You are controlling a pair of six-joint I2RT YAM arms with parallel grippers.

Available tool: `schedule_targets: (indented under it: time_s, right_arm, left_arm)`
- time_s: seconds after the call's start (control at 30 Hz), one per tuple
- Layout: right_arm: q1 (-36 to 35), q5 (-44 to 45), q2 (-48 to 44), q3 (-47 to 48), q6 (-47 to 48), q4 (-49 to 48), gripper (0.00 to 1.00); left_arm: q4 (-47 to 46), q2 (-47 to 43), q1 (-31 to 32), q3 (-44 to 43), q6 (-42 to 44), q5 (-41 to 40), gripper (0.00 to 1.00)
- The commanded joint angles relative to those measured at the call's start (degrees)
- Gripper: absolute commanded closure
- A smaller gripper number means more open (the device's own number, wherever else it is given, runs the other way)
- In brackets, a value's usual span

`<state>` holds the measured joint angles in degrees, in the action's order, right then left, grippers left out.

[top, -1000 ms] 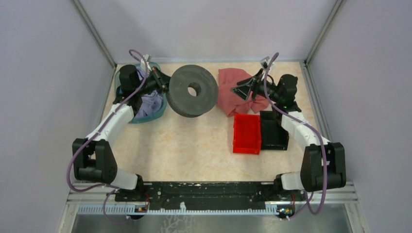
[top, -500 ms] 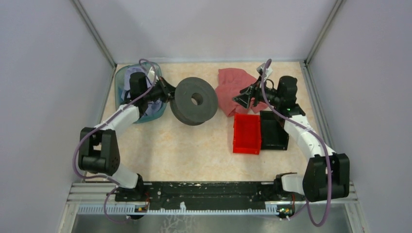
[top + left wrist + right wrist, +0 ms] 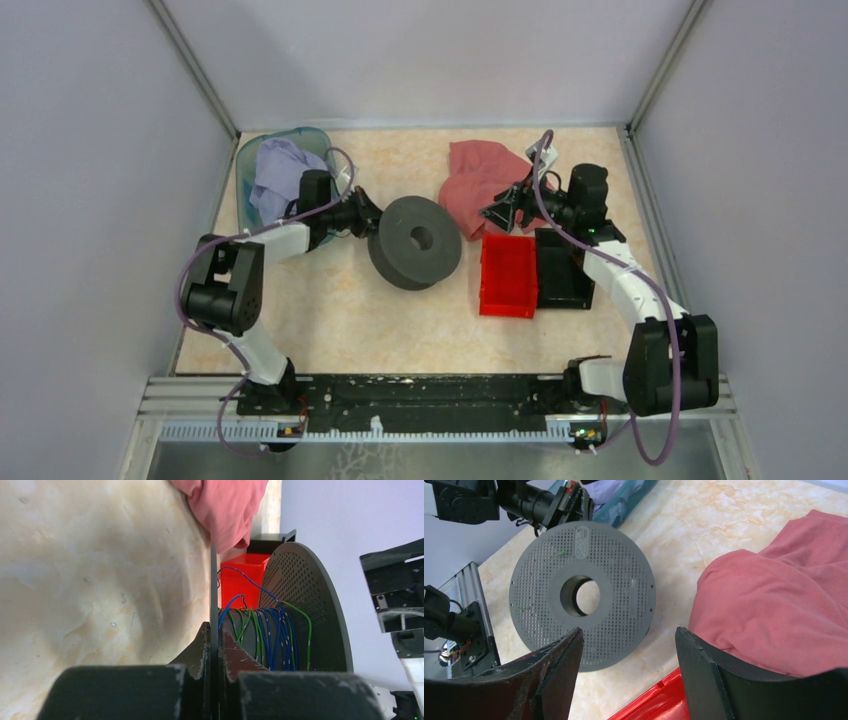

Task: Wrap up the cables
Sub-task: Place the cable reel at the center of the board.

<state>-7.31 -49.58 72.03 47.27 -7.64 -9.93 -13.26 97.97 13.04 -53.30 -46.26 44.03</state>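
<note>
A dark grey perforated spool (image 3: 415,242) is held tilted above mid-table. Thin blue and green cables (image 3: 265,630) are wound round its hub, with a few loose loops. My left gripper (image 3: 372,222) is shut on the rim of the spool's near flange (image 3: 214,580); the thin flange edge runs between its fingertips (image 3: 214,630). My right gripper (image 3: 497,213) hangs open to the right of the spool, above the pink cloth's edge, holding nothing. In the right wrist view the spool (image 3: 583,595) lies beyond the open gripper (image 3: 629,635).
A pink cloth (image 3: 480,175) lies at the back right. A red bin (image 3: 508,275) and a black bin (image 3: 563,270) sit side by side under the right arm. A teal bowl (image 3: 245,160) with a lilac cloth stands at the back left.
The left arm has drawn the spool rightward and nearer, away from the teal bowl. The right gripper has opened a little wider and shifted slightly nearer.
</note>
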Motion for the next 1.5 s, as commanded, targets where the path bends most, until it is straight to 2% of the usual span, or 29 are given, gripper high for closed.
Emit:
schedule_targets:
  time_s: [0.0,0.1,0.2,0.73,1.17,1.47]
  right_arm:
    - [0.2,0.3,-0.8,-0.1,1.8,-2.2,0.32]
    - [0.2,0.4,-0.5,-0.5,2.1,-2.3,0.32]
    - [0.2,0.3,0.0,-0.6,2.1,-2.3,0.32]
    - [0.2,0.6,1.3,-1.1,2.6,-2.2,0.31]
    - [0.2,0.4,1.7,-1.4,2.6,-2.3,0.31]
    - [0.2,0.0,1.7,-1.7,2.4,-2.6,0.31]
  left_arm:
    - [-5.1,1.2,2.2,0.8,0.5,4.9,1.0]
    - [-6.6,2.4,3.5,1.6,0.6,5.7,0.99]
    - [-7.8,3.6,4.5,2.2,0.6,6.8,0.93]
    - [-9.1,11.0,5.0,0.9,1.8,11.9,0.9]
    - [-6.6,14.0,4.9,-1.3,4.8,14.4,0.71]
    - [-4.8,14.7,4.2,-2.1,7.4,14.9,0.65]
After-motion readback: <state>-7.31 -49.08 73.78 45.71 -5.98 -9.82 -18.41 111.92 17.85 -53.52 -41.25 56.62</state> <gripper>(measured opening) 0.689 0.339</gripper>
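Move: The left hand holds the cable reel by the rim of its lower flange. The board's middle, the reel's landing spot, lies about 11 cm back, 11 cm right and 10 cm below. From that hand the red box is some 28 cm right and 10 cm back, the red cloth 24 cm right and 8 cm ahead. From the right hand the spot is roughly 12 cm back, 13 cm left and 20 cm down. Left hand lowers the pinched reel about 6 cm, also back and right, turning clockwise, then opens around the flange. ##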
